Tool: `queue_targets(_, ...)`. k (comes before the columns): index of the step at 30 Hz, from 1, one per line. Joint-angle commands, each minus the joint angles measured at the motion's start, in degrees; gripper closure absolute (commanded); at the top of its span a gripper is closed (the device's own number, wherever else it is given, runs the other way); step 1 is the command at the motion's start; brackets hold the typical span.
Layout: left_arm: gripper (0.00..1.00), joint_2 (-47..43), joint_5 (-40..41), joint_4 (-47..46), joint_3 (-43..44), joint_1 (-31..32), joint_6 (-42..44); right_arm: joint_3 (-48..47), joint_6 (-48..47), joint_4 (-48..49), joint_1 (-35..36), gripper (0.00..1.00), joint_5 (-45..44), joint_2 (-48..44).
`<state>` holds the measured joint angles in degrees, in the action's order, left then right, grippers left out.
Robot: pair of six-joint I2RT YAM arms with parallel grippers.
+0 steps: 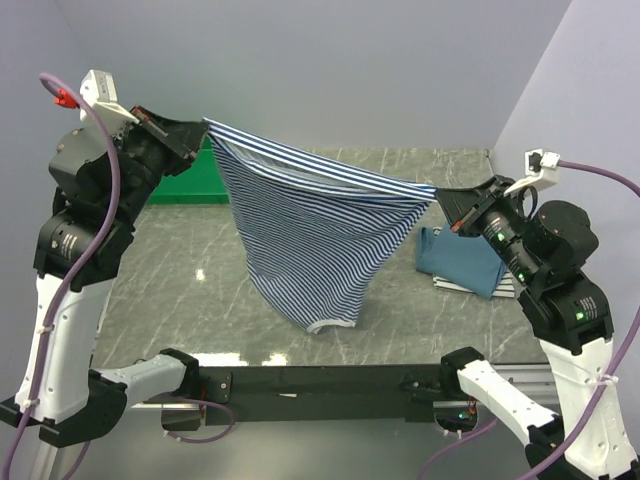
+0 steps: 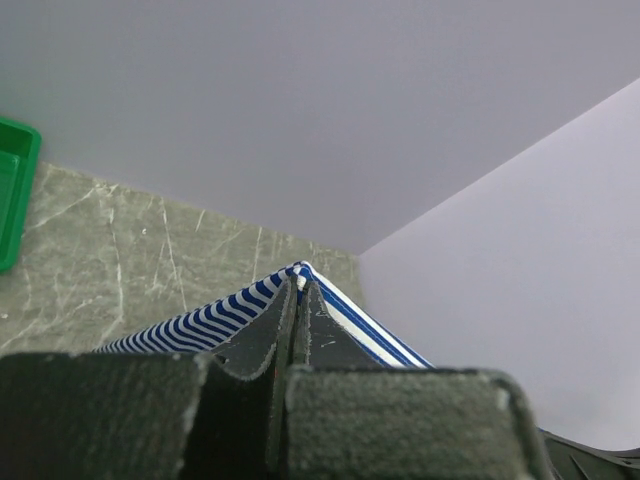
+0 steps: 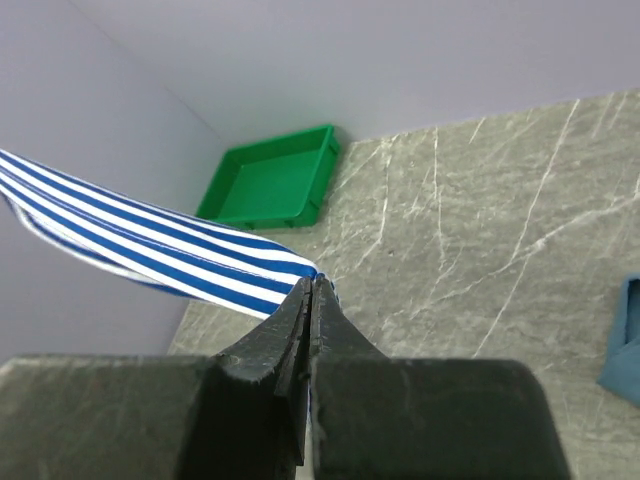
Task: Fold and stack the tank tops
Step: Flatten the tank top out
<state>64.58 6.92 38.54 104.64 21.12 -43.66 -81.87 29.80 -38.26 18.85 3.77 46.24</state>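
A blue-and-white striped tank top hangs in the air, stretched between both arms, its white-trimmed lower end near the table. My left gripper is shut on its upper left corner; the wrist view shows striped cloth pinched at the left gripper. On the opposite corner my right gripper is shut, with striped cloth running left from the right gripper. A folded teal-blue tank top lies on the table at right, on top of a striped white one that only peeks out.
A green plastic tray sits at the back left of the marble table, partly behind the left arm, and shows in the right wrist view as the green tray. Lilac walls close in the back and both sides.
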Motion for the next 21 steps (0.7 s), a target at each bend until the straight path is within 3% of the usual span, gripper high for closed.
queue_targets(1, 0.99, -2.5, 0.4, -4.0, -0.1, -0.4, -1.4, -2.9, 0.0, 1.1, -0.3, 1.0, -2.7, -0.5)
queue_targets(7, 0.99, 3.3, 3.5, -13.8, -4.0, -0.9, -2.4, -5.9, -3.2, 9.5, -0.8, 1.0, -3.6, 10.0)
queue_targets(12, 1.0, 17.1, -4.1, -30.6, -1.8, -7.0, -1.8, -14.5, -4.8, 21.6, -5.7, 1.0, 1.1, 24.2)
queue_targets(15, 0.99, 28.9, -13.3, -35.4, 8.4, -11.0, -2.6, -24.3, -5.6, 26.0, -8.3, 1.0, 4.3, 33.9)
queue_targets(19, 0.99, 41.4, -19.7, -38.0, 29.8, -12.9, -2.7, -38.5, -6.0, 28.2, -9.6, 1.0, 6.4, 44.4)
queue_targets(21, 0.99, 46.1, -21.2, -37.6, 36.4, -14.3, -3.4, -46.1, -6.3, 28.1, -9.8, 1.0, 6.2, 48.8)
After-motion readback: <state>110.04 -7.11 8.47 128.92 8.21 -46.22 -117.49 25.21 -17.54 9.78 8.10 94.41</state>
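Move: Ahead of and below both raised hands, which already hold the tank top's upper edge stretched between them, lies the clear middle of the table: about 9 cm forward, 20 cm right and 52 cm below the left hand, and some 15 cm forward, 21 cm left and 44 cm below the right. The green bin sits roughly 30 cm ahead and 21 cm left of the left hand, the folded stack about 11 cm ahead and 18 cm right of the right hand, both far below. Swinging the hanging tank top out towards the far side of the table, both arms sweep forward together, some 25 cm, slow at first and then quick. The left stays nearly level while the right climbs about 6 cm; both hands tip up by roughly 10 degrees, and the shut fingers keep their pinch on the two corners. ##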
